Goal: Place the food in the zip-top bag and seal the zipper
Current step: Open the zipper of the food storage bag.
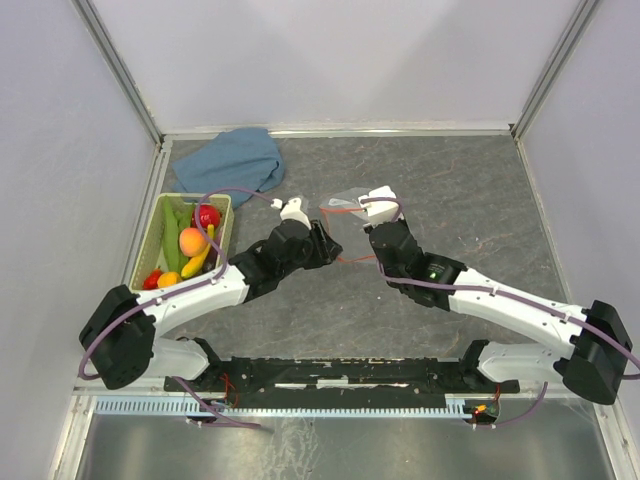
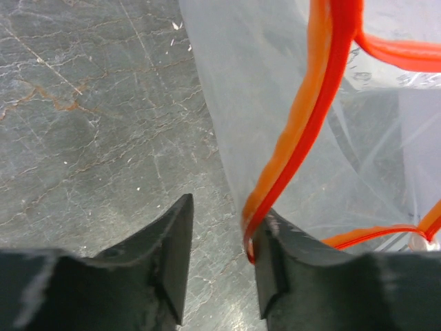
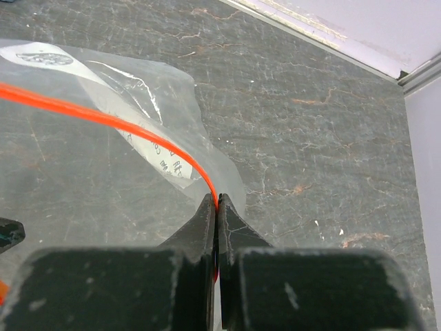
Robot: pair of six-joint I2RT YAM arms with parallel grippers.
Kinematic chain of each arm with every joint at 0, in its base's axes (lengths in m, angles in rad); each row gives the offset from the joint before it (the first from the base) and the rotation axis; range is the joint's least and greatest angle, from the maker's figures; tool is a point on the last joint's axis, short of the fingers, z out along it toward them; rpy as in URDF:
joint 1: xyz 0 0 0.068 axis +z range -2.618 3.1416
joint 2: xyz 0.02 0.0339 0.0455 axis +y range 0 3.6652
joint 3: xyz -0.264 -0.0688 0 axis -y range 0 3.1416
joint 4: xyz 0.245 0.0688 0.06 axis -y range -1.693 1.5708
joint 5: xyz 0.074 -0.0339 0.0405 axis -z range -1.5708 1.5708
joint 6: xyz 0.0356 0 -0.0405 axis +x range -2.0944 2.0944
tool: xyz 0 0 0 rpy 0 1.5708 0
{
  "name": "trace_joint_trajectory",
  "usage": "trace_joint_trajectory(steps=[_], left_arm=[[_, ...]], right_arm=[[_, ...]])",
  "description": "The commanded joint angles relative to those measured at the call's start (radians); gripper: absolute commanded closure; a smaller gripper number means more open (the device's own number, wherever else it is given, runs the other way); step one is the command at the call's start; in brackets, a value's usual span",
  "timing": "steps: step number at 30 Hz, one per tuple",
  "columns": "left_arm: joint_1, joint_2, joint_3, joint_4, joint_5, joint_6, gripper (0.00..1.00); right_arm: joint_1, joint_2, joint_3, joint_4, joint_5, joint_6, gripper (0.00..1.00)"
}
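The clear zip-top bag (image 1: pixel 347 208) hangs above mid-table between my two grippers, its mouth partly spread. My right gripper (image 3: pixel 217 201) (image 1: pixel 368 224) is shut on the red-orange zipper (image 3: pixel 103 114) strip at the bag's corner. My left gripper (image 2: pixel 224 231) (image 1: pixel 331 247) is open; the zipper (image 2: pixel 324 103) loops down against the inner edge of its right finger (image 2: pixel 275 238), with bare table between the jaws. The food (image 1: pixel 192 241) (red, orange, a yellow banana and green pieces) sits in the pale green basket (image 1: pixel 222 200) at the left. No food shows inside the bag.
A crumpled blue cloth (image 1: pixel 235 160) lies at the back left, behind the basket. Metal frame rails and pale walls bound the table on three sides. Both arms reach inward from the near edge, with cables looping over them.
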Motion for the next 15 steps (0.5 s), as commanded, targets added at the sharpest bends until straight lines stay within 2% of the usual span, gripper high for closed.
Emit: trace_joint_trajectory(steps=[1,8,15], left_arm=[[0.006,-0.033,0.069,0.002,-0.017,0.003,0.43],[0.012,-0.104,0.073,-0.027,-0.022,-0.013,0.25],[0.074,-0.188,0.105,-0.183,-0.110,0.016,0.17]], right_arm=[[-0.004,0.023,0.003,0.061,0.056,-0.008,0.98],[-0.004,0.067,0.013,0.055,0.066,0.023,0.98],[-0.002,0.101,0.022,0.056,0.085,0.050,0.98]])
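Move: The zipper's left edge hangs at my left hand's right finger, about 2 cm to the right and 1 cm ahead, nearly level; the gripped part of the zipper is some 11 cm right, 3 cm ahead and 8 cm higher. The banana lies about 30 cm left, 4 cm ahead and 8 cm below, with the orange just beyond it. From my right hand, the slack left edge is roughly 11 cm left, 2 cm back and 6 cm lower. I finish spreading my left fingers from half to well open, so the zipper edge comes free of the right finger, and lift that hand about 5 cm, veering some 2 cm left away from the bag at the end. My right hand keeps its pinch on the zipper and sinks some 2.5 cm with it. ##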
